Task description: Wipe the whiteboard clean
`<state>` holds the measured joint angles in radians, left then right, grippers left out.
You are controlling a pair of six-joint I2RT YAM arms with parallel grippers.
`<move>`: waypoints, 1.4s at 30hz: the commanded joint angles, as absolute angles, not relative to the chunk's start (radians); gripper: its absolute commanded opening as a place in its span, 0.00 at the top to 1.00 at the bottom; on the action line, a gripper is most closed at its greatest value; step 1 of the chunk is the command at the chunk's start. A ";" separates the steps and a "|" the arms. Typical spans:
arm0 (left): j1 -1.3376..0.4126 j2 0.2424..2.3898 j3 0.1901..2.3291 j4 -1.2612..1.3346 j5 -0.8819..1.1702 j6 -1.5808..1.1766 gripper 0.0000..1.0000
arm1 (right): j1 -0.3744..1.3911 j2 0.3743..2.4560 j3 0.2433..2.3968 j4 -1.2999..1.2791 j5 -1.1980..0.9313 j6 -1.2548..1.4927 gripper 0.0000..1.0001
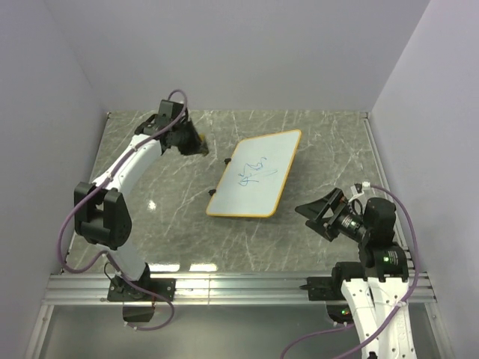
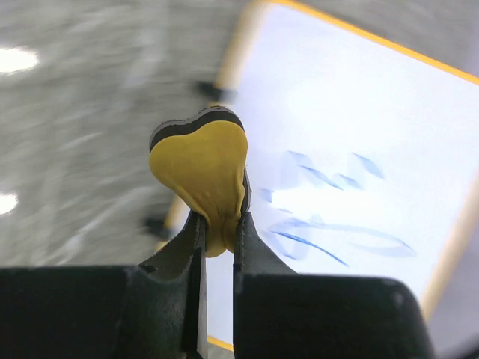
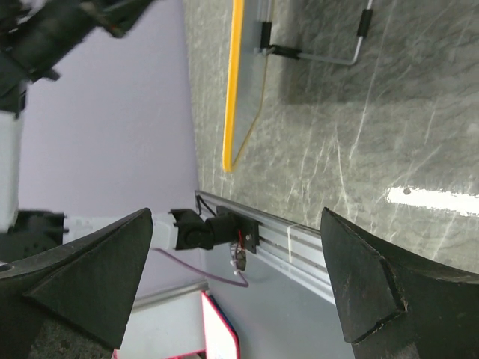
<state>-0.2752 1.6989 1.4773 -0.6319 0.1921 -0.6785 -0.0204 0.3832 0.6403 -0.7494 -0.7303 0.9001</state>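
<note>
The whiteboard (image 1: 258, 176) lies tilted on the marbled table, white with an orange rim and blue scribbles (image 1: 253, 173) near its middle. My left gripper (image 1: 200, 143) hovers just off the board's far-left corner, shut on a yellow eraser (image 2: 200, 168) with a black backing. In the left wrist view the eraser bulges out above the gripper (image 2: 218, 224), and the scribbled whiteboard (image 2: 359, 112) lies beyond it to the right. My right gripper (image 1: 318, 213) stands open and empty to the right of the board's near corner. The right wrist view shows that gripper (image 3: 236, 217) wide apart, with the whiteboard's orange rim (image 3: 233, 90) seen edge-on.
A metal rail (image 1: 239, 284) runs along the table's near edge and carries both arm bases. Lilac walls close the table at the back and both sides. A thin wire stand (image 3: 322, 54) sticks out from the board's underside.
</note>
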 commanded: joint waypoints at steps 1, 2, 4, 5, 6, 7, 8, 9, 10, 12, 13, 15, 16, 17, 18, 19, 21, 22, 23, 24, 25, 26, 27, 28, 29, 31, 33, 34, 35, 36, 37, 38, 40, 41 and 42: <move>-0.336 1.700 1.552 -0.536 0.473 -0.601 1.00 | -0.023 0.431 0.684 -0.661 -0.701 0.917 0.00; -0.350 1.722 1.560 -0.519 0.518 -0.604 1.00 | -0.025 0.455 0.692 -0.654 -0.696 0.934 0.00; -0.394 1.747 1.575 -0.464 0.618 -0.620 1.00 | -0.023 0.483 0.719 -0.631 -0.680 0.943 0.00; -0.412 1.775 1.583 -0.456 0.636 -0.620 1.00 | -0.023 0.520 0.732 -0.630 -0.675 0.940 0.00; -0.451 1.792 1.592 -0.450 0.653 -0.620 1.00 | -0.023 0.540 0.762 -0.630 -0.661 0.936 0.00; -0.471 1.810 1.618 -0.449 0.660 -0.614 1.00 | -0.023 0.560 0.782 -0.638 -0.655 0.921 0.01; -0.491 1.851 1.643 -0.498 0.654 -0.603 1.00 | -0.021 0.602 0.798 -0.638 -0.647 0.914 0.00; -0.529 1.874 1.670 -0.529 0.646 -0.574 1.00 | -0.023 0.623 0.819 -0.631 -0.641 0.913 0.00; -0.546 1.897 1.736 -0.567 0.628 -0.554 1.00 | -0.023 0.639 0.830 -0.605 -0.631 0.913 0.01; -0.590 1.946 1.790 -0.666 0.612 -0.502 1.00 | -0.021 0.704 0.860 -0.562 -0.624 0.913 0.01; -0.603 1.954 1.816 -0.684 0.606 -0.491 1.00 | -0.021 0.728 0.871 -0.548 -0.614 0.917 0.01; -0.627 1.956 1.806 -0.696 0.620 -0.470 1.00 | -0.021 0.797 0.906 -0.513 -0.600 0.914 0.01; -0.630 1.951 1.798 -0.698 0.615 -0.466 1.00 | -0.021 0.819 0.917 -0.502 -0.592 0.913 0.02; -0.634 1.942 1.789 -0.699 0.614 -0.459 1.00 | -0.021 0.860 0.928 -0.491 -0.574 0.910 0.02; -0.634 1.936 1.778 -0.699 0.621 -0.454 1.00 | -0.021 0.880 0.945 -0.479 -0.565 0.905 0.02; -0.634 1.930 1.761 -0.695 0.627 -0.450 1.00 | -0.021 0.900 0.949 -0.463 -0.557 0.897 0.02; -0.637 1.916 1.747 -0.687 0.655 -0.436 1.00 | -0.021 0.960 0.957 -0.427 -0.543 0.891 0.02; -0.638 1.913 1.750 -0.690 0.661 -0.434 1.00 | -0.021 1.001 0.957 -0.416 -0.540 0.887 0.02; -0.640 1.911 1.752 -0.689 0.664 -0.442 1.00 | -0.021 1.021 0.963 -0.405 -0.537 0.885 0.02; -0.640 1.911 1.756 -0.686 0.669 -0.448 1.00 | -0.020 1.044 0.968 -0.385 -0.535 0.881 0.03; -0.641 1.913 1.762 -0.687 0.670 -0.451 1.00 | -0.017 1.084 0.977 -0.376 -0.531 0.877 0.04; -0.644 1.914 1.769 -0.690 0.663 -0.456 1.00 | -0.014 1.106 0.995 -0.368 -0.525 0.877 0.04; -0.646 1.916 1.782 -0.693 0.664 -0.457 1.00 | -0.009 1.129 1.008 -0.350 -0.522 0.868 0.04; -0.646 1.920 1.787 -0.693 0.666 -0.457 1.00 | -0.005 1.176 1.020 -0.348 -0.519 0.861 0.04; -0.647 1.922 1.790 -0.689 0.664 -0.460 1.00 | -0.005 1.202 1.052 -0.345 -0.514 0.851 0.04; -0.649 1.934 1.793 -0.696 0.658 -0.465 1.00 | 0.055 1.285 1.086 -0.353 -0.505 0.821 0.05; -0.653 1.942 1.802 -0.712 0.650 -0.463 1.00 | 0.081 1.334 1.136 -0.357 -0.494 0.802 0.07; -0.655 1.933 1.793 -0.706 0.650 -0.465 1.00 | 0.096 1.373 1.152 -0.356 -0.488 0.798 0.07; -0.657 1.930 1.784 -0.695 0.649 -0.469 1.00 | 0.132 1.391 1.182 -0.353 -0.479 0.793 0.07; -0.657 1.928 1.775 -0.695 0.646 -0.471 1.00 | 0.144 1.431 1.198 -0.348 -0.466 0.790 0.07; -0.658 1.930 1.773 -0.696 0.647 -0.472 1.00 | 0.158 1.451 1.212 -0.347 -0.468 0.790 0.10; -0.660 1.930 1.776 -0.698 0.650 -0.474 1.00 | 0.182 1.472 1.242 -0.348 -0.469 0.784 0.15; -0.663 1.933 1.787 -0.699 0.646 -0.486 1.00 | 0.205 1.529 1.291 -0.359 -0.471 0.762 0.25; -0.664 1.934 1.798 -0.695 0.647 -0.491 1.00 | 0.215 1.545 1.304 -0.371 -0.471 0.753 0.41; -0.667 1.934 1.805 -0.693 0.650 -0.495 1.00 | 0.221 1.567 1.316 -0.373 -0.474 0.752 0.52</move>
<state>-0.6533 1.9694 1.7584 -0.7013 0.6312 -0.4828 0.1963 1.5352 1.2400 -0.3988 -0.4664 0.7872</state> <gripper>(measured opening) 0.118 0.556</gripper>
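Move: Back to the right of the left hand, which already holds the eraser, lies the blue scribble on the slanted whiteboard: about 10 cm back, 16 cm right and some 6 cm lower. The upper black clip on the board's low left edge is about 5 cm back, 10 cm right and 13 cm lower. For the empty right hand, the far stretch of the board's raised right edge is about 24 cm ahead, 4 cm left and 2 cm lower; the scribble is 17 cm ahead, 18 cm left. Swinging about 20 cm right and 10 cm back in a low arc, the left hand lifts, then sinks to bring the gripped eraser onto the whiteboard by the scribble's right part, turning some 45 degrees clockwise, then nearly holds there. The right hand reaches about 23 cm forward over a slight rise, bends left late and starts closing its wide-open fingers around the board's raised right edge. ##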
